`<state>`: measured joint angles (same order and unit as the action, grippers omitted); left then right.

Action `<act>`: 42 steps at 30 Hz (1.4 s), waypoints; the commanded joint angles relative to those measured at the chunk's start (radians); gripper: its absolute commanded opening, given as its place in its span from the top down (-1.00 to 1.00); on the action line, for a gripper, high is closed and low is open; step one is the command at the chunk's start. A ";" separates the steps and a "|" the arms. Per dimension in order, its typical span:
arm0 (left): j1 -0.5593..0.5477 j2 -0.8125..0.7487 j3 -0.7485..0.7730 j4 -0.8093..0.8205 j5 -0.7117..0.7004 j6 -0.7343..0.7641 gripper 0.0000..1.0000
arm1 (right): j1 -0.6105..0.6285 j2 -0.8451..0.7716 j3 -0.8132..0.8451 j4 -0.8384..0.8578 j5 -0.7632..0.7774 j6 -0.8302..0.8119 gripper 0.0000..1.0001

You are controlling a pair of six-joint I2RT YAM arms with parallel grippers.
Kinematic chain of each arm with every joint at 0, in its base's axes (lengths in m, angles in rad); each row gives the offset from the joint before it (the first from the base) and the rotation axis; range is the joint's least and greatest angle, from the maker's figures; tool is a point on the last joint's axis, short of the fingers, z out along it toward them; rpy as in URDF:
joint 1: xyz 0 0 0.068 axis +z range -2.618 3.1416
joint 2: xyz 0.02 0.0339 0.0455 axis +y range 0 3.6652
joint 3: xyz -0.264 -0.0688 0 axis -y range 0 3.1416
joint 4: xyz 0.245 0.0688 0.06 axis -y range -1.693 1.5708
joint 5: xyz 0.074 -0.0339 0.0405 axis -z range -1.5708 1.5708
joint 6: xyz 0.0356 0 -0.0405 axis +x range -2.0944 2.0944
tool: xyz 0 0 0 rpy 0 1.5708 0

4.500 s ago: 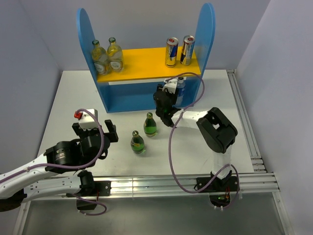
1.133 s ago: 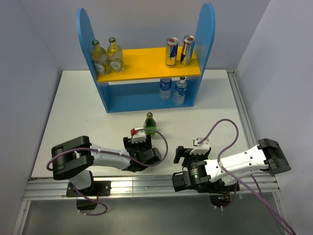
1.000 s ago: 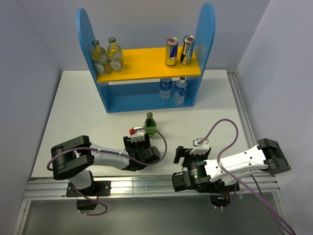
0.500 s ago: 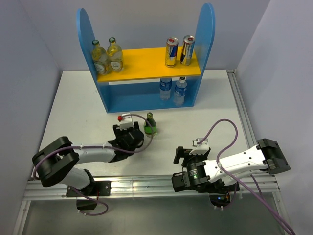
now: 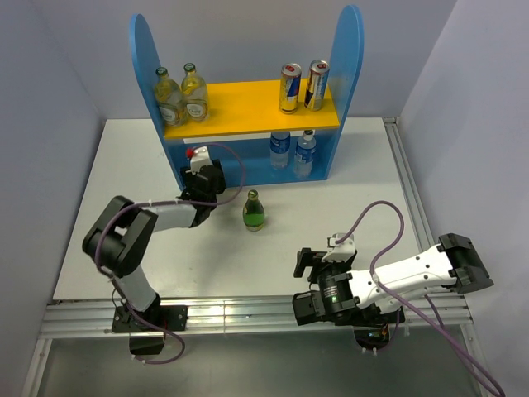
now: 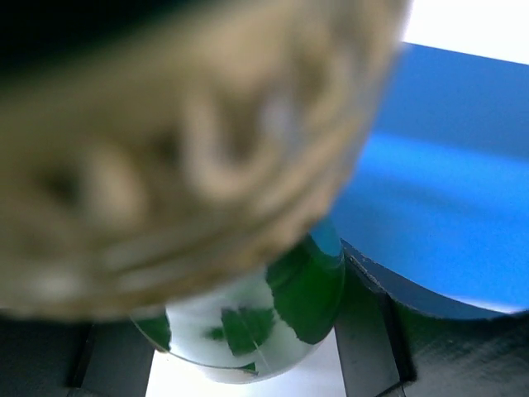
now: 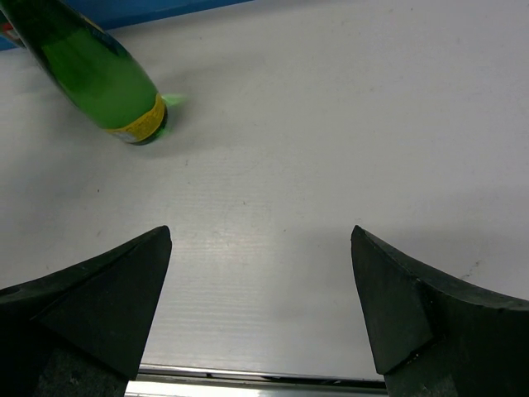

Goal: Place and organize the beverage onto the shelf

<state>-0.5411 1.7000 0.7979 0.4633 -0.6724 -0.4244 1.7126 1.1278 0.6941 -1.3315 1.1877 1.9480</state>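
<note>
The blue shelf (image 5: 348, 50) with its yellow-orange upper board stands at the back of the table. My left gripper (image 5: 203, 175) is at the front of the shelf's lower left part, shut on a green bottle (image 6: 307, 288). In the left wrist view the bottle's blurred cap fills the frame and the blue shelf (image 6: 446, 165) is close behind; from above, the gripper hides this bottle. A second green bottle (image 5: 254, 211) stands upright on the table in front of the shelf, also visible at the right wrist view's top left as the green bottle (image 7: 99, 74). My right gripper (image 7: 260, 306) is open and empty near the front rail.
The upper board carries two yellowish bottles (image 5: 182, 95) at the left and two cans (image 5: 302, 86) at the right. Two water bottles (image 5: 293, 151) stand on the lower level at the right. A metal rail (image 5: 248, 310) runs along the table's near edge.
My left gripper has carried its green bottle from the front centre of the table back and left to the shelf's lower left. The right arm has moved from the shelf's right side to the front right; the standing green bottle has not moved.
</note>
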 commanded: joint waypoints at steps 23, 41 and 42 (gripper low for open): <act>0.167 0.122 0.244 0.003 0.096 0.044 -0.99 | 0.012 -0.030 -0.022 -0.078 0.044 0.189 -0.92; -0.008 -0.187 -0.031 -0.097 -0.095 -0.022 -0.99 | 0.053 0.030 0.001 -0.110 0.053 0.229 -0.92; -0.017 -0.216 -0.038 -0.106 -0.104 -0.025 -0.99 | 0.054 0.038 0.010 -0.110 0.055 0.223 -0.92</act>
<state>-0.5446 1.5436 0.7822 0.3588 -0.7174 -0.4183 1.7550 1.1454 0.6682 -1.3334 1.1900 1.9495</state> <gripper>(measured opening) 0.993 0.960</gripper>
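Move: The left hand holds a green bottle upright; its place on the lower shelf lies about 8 cm ahead, 3 cm to the left and a little lower. The shelf's left wall stands some 6 cm left of that spot, the nearer water bottle about 23 cm right of it, level with it. The other green bottle is roughly 11 cm back and 15 cm right of the left hand. From the right hand the spot is about 32 cm ahead, 38 cm left and slightly lower. Forward and somewhat left, sinking slightly, the left hand carries the held green bottle about 8 cm into the lower shelf's left corner, slowing as it arrives. There the fingers open wide and let go of the bottle; then the hand draws straight back some 9 cm, rising about 5 cm over the last stretch, fingers still wide. ##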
